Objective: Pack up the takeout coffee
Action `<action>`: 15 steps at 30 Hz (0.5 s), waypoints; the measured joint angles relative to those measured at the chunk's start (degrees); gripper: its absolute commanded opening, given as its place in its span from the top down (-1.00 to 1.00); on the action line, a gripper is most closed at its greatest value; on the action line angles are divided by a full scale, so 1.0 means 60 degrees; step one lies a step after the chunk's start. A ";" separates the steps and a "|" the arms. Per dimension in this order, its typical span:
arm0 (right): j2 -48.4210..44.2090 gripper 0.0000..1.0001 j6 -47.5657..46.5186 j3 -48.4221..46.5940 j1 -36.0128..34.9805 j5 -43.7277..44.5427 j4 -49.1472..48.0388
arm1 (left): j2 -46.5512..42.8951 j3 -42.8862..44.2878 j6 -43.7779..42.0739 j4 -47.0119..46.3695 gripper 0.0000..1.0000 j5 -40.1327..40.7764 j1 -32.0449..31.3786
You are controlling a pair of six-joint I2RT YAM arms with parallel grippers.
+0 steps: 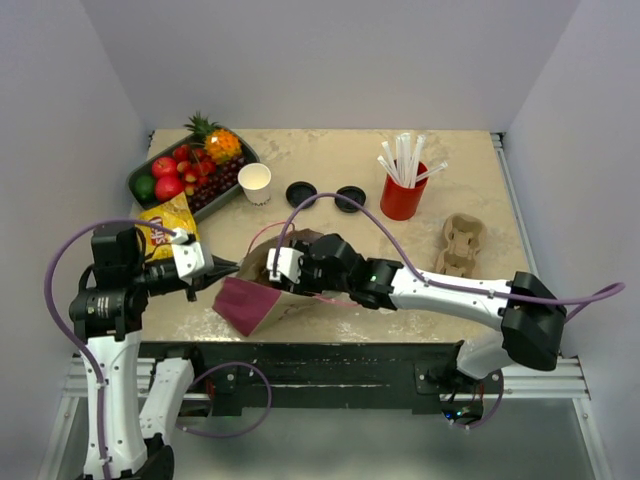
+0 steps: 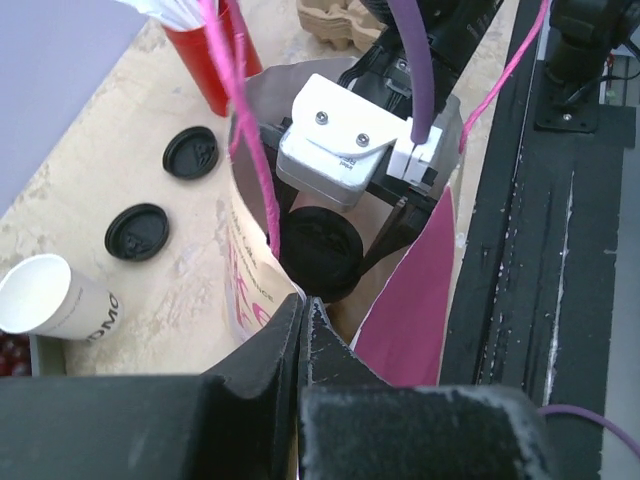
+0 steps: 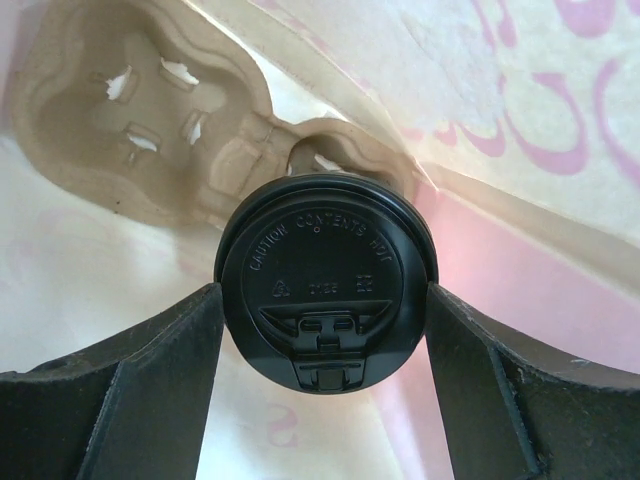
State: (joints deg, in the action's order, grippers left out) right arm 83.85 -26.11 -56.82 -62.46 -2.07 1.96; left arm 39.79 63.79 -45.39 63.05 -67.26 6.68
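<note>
A brown and magenta paper bag lies open near the table's front edge. My left gripper is shut on the bag's rim and holds the mouth open. My right gripper reaches inside the bag. Its fingers press both sides of the black lid of the takeout coffee. The cup under that lid is hidden. The lid hangs over a pocket of a cardboard carrier inside the bag. Another white paper cup stands uncovered at the back, with two loose black lids beside it.
A red cup of white straws stands at the back right. A second cardboard carrier lies right of the bag. A dark tray of fruit and a yellow chips bag sit at the left.
</note>
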 measured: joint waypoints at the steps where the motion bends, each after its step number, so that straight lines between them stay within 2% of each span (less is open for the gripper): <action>1: -0.0047 1.00 -0.0098 0.0069 -0.0062 0.0029 -0.0011 | -0.0109 -0.0149 -0.0237 0.0055 1.00 -0.0102 0.0000; 3: -0.0149 1.00 -0.0280 0.0251 -0.0164 0.0131 -0.0062 | -0.0342 -0.0528 -0.0361 -0.0080 0.71 -0.0280 0.0000; 4: -0.0168 1.00 -0.0335 0.0288 -0.0193 0.0182 -0.0051 | -0.0426 -0.0714 -0.0317 -0.0255 0.40 -0.0350 0.0000; 5: -0.0164 1.00 -0.0346 0.0288 -0.0200 0.0211 -0.0051 | -0.0492 -0.0874 -0.0211 -0.0455 0.23 -0.0423 0.0000; 8: -0.0149 1.00 -0.0229 0.0226 -0.0200 0.0277 0.0055 | -0.0539 -0.1049 0.0237 -0.0943 -0.12 -0.0667 0.0000; 11: -0.0058 1.00 0.0066 0.0033 -0.0204 0.0401 0.0182 | -0.0557 -0.1067 0.0674 -0.1126 -0.26 -0.0820 0.0000; 15: 0.0091 0.97 0.0470 -0.0182 -0.0215 0.0474 0.0248 | -0.0707 -0.1195 0.2149 -0.2055 -0.28 -0.0900 0.0000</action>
State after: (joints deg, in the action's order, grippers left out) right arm 84.40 -23.29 -57.91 -63.75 0.78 3.44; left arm 35.55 56.62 -32.49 50.72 -72.66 6.68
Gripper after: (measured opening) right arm 0.777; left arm 0.631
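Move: From the left fingers, shut on the takeout bag's rim, the bag's middle lies about 10 cm to the right, 4 cm back and 8 cm below; the lidded coffee in the right grip is about 9 cm right, 2 cm back and 6 cm below. An empty paper cup stands some 24 cm ahead, 2 cm right and 13 cm below. From the right hand, the cup holder inside the bag is about 7 cm left, 3 cm back and 8 cm lower; the bag's middle is 2 cm back, 1 cm right and 4 cm below. Open the left gripper to a bit over half and let go of the bag's rim, keeping the hand almost in place: dip about 1 cm, come back up as the fingers spread, and ease about 1 cm to the right. Hold the right gripper still inside the bag, keeping its grip on the lidded coffee cup. ##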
